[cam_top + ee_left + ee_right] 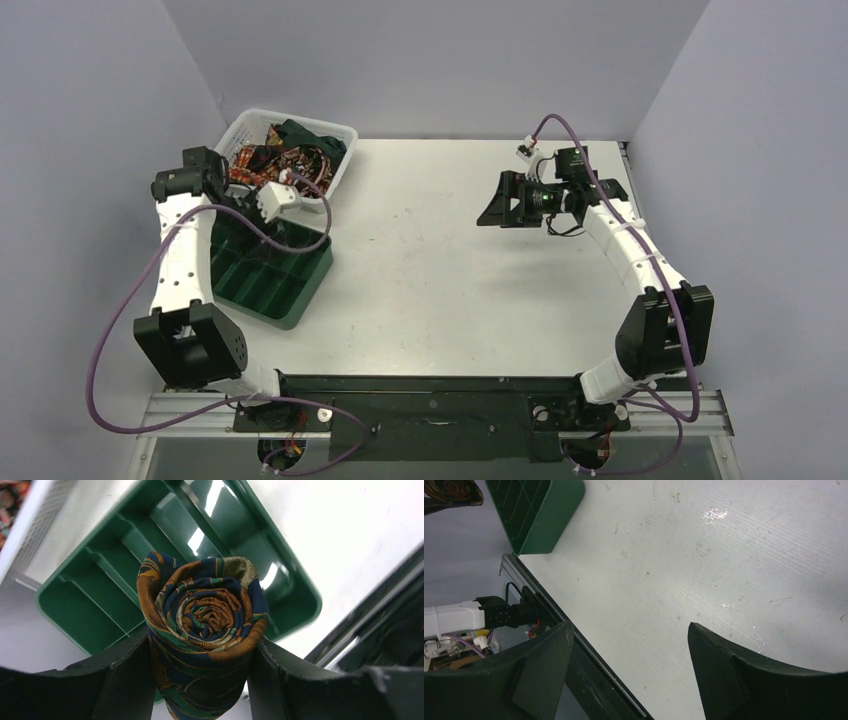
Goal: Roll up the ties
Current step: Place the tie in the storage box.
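A rolled tie [202, 610], a tight coil of navy, orange and green fabric, sits between the black fingers [125, 680] of my left gripper [202, 645], which is shut on it. The coil hangs above the green compartment tray [95, 590], end-on to the camera. More ties [290, 155] lie in a loose heap inside the white mesh basket [335, 130] at the back left. My right gripper [497, 205] hovers over the bare table at the right; in its wrist view the right gripper [630, 630] stands wide open with nothing between its fingers.
The green tray [270, 285] lies at the left, just in front of the basket; its corner [536, 510] also shows in the right wrist view. Grey walls close in the table on three sides. The black base rail [430, 385] runs along the near edge.
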`<act>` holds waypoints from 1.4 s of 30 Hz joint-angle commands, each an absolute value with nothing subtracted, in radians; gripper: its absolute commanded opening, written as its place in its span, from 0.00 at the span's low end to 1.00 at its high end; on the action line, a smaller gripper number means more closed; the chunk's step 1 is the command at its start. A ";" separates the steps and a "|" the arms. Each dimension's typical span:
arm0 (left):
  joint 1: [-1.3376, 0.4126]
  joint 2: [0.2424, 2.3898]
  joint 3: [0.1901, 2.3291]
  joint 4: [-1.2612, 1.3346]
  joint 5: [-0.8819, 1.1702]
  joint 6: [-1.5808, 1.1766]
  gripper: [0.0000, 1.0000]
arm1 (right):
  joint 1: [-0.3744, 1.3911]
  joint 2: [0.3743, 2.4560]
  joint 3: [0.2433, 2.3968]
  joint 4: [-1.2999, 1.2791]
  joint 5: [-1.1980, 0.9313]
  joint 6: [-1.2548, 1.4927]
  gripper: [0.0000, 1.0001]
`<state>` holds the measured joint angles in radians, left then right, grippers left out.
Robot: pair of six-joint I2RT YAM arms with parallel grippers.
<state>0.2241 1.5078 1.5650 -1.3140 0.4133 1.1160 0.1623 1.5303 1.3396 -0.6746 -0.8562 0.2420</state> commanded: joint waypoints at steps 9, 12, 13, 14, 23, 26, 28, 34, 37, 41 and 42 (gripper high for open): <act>0.238 1.423 1.352 -1.593 0.142 2.152 0.00 | 0.155 1.502 1.350 -0.674 -0.809 0.201 0.80; 0.239 1.440 1.328 -1.592 0.129 2.182 0.00 | 0.153 1.485 1.335 -0.674 -0.804 0.200 0.80; 0.238 1.451 1.326 -1.592 0.125 2.194 0.00 | 0.150 1.483 1.328 -0.674 -0.800 0.200 0.80; 0.236 1.457 1.323 -1.591 0.118 2.200 0.00 | 0.150 1.478 1.324 -0.674 -0.799 0.199 0.80; 0.214 1.588 1.365 -1.578 0.060 2.172 0.00 | 0.143 1.472 1.308 -0.675 -0.801 0.199 0.80; 0.186 1.613 1.354 -1.534 0.046 2.130 0.00 | 0.132 1.476 1.311 -0.675 -0.801 0.204 0.79; 0.169 1.639 1.353 -1.514 0.038 2.103 0.00 | 0.125 1.478 1.309 -0.676 -0.803 0.206 0.79; 0.129 1.727 1.350 -1.438 -0.012 2.015 0.00 | 0.108 1.477 1.305 -0.679 -0.807 0.212 0.79; 0.127 1.763 1.374 -1.435 -0.033 1.988 0.00 | 0.102 1.476 1.304 -0.684 -0.811 0.210 0.79; 0.127 1.802 1.419 -1.459 -0.042 1.954 0.00 | 0.095 1.474 1.300 -0.688 -0.813 0.207 0.78; 0.128 1.809 1.428 -1.468 -0.043 1.949 0.00 | 0.092 1.473 1.299 -0.688 -0.813 0.206 0.78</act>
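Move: Below the left hand, which still grips the rolled tie, lies the green storage box: its middle is roughly level fore and aft, 5 cm to the left and 17 cm down, with its near compartments about 6 cm back, 4 cm left and as far down. The white basket of ties stands some 24 cm ahead, 2 cm left, 15 cm lower. From the empty right hand the storage box is about 49 cm left, 2 cm back and 18 cm below. Swinging back about 8 cm and slightly left while sinking, the left hand turns some 50 degrees clockwise with the rolled tie, then lowers it further towards the storage box's near compartments, creeping forward a little, about 12 cm down in all. Its fingers keep their hold and end pointing nearly straight down. The open right hand drifts about 3 cm right and down. ##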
